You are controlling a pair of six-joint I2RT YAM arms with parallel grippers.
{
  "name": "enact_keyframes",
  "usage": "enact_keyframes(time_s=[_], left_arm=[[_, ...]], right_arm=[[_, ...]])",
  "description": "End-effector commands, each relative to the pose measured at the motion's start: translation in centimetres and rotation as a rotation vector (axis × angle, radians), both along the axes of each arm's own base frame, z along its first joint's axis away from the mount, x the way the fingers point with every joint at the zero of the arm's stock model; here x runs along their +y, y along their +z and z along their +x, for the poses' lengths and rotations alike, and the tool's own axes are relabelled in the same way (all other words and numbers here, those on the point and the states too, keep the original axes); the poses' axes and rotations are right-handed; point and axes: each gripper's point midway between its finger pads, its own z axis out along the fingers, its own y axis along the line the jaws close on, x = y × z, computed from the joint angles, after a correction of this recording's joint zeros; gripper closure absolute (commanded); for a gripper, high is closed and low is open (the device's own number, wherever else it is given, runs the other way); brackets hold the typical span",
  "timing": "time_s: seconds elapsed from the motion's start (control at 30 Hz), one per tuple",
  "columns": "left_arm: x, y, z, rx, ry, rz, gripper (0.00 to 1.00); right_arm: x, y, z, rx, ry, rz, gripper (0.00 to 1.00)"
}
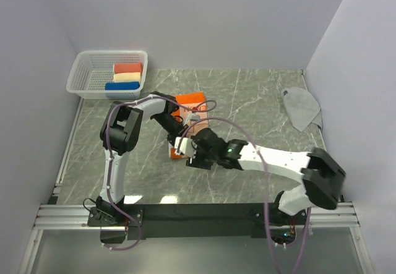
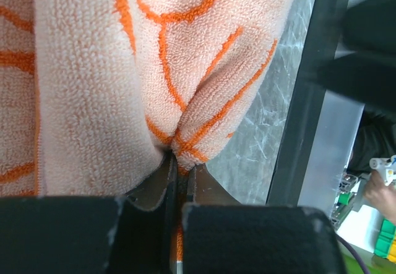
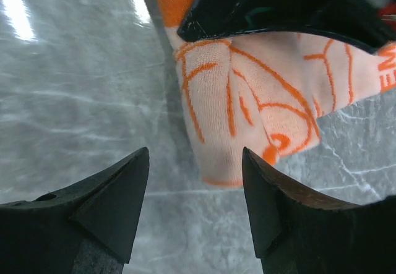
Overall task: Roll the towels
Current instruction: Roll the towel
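The orange towel (image 1: 190, 99) lies mid-table, partly rolled or bunched under both arms; its pale cartoon-printed side fills the left wrist view (image 2: 93, 88). My left gripper (image 1: 180, 130) is shut, pinching a fold of this towel between its fingertips (image 2: 180, 162). My right gripper (image 1: 185, 152) stands open just in front of the towel's near end (image 3: 247, 94), its fingers (image 3: 127, 187) apart over bare marble and holding nothing (image 3: 195, 156). The grey towel (image 1: 301, 107) lies crumpled at the far right, away from both grippers.
A white basket (image 1: 83, 76) at the back left holds red, cream and blue rolls (image 1: 127, 77). The grey marble table (image 1: 247, 94) is walled on three sides. The left gripper's black body (image 3: 278, 8) hangs over the towel in the right wrist view.
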Motion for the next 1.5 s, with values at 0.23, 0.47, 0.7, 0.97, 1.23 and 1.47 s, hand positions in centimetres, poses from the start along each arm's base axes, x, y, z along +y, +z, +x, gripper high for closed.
enact_keyframes(time_s=[0.23,0.47,0.7,0.97,1.23,1.47], left_arm=[[2.9,-3.6,0.1,0.016,-0.015,0.122,0.95],[4.2,-2.9,0.1,0.028,0.023,0.1,0.95],[5.0,-1.4,-3.5,0.109,0.058,0.016,0.9],[5.3,2.5,-2.0,0.087,0.186,-0.138,0.69],[8.0,7.4,1.9,-0.124,0.318,-0.183,0.57],[12.5,11.2,2.8,-0.508,0.375,-0.104,0.46]], right_arm=[[2.8,-3.4,4.0,-0.155,0.017,-0.065,0.35],[1.8,-6.3,3.4,0.03,0.027,-0.086,0.96],[1.0,-5.7,-0.7,0.494,0.049,-0.028,1.0],[0.9,-6.0,-4.3,0.877,0.056,-0.008,1.0],[1.1,-6.2,-4.6,1.11,-0.01,0.013,1.0],[1.4,-6.7,-4.2,1.263,-0.093,0.019,1.0]])
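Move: The right hand hangs open above the towel; the right end of the towel's roll is about 3 cm ahead, 2 cm left and 7 cm below it. The still flat stretch of towel has its middle about 19 cm ahead and 6 cm left of the right hand, some 11 cm lower. For the left hand, still pinching the roll's left end, that right end is about 8 cm to the right, level and at the same height; the basket stands roughly 35 cm ahead and 27 cm left. The right fingers come down about 6 cm and slightly forward, pinch the roll's right end, then draw it back some 5 cm while the wrist swings about 60 degrees, fingertips turning from forward to back towards the base. Meanwhile the left hand, first easing back about 3 cm and left, opens and lets go of the left end, then rises about 9 cm and swings away left and forward. ##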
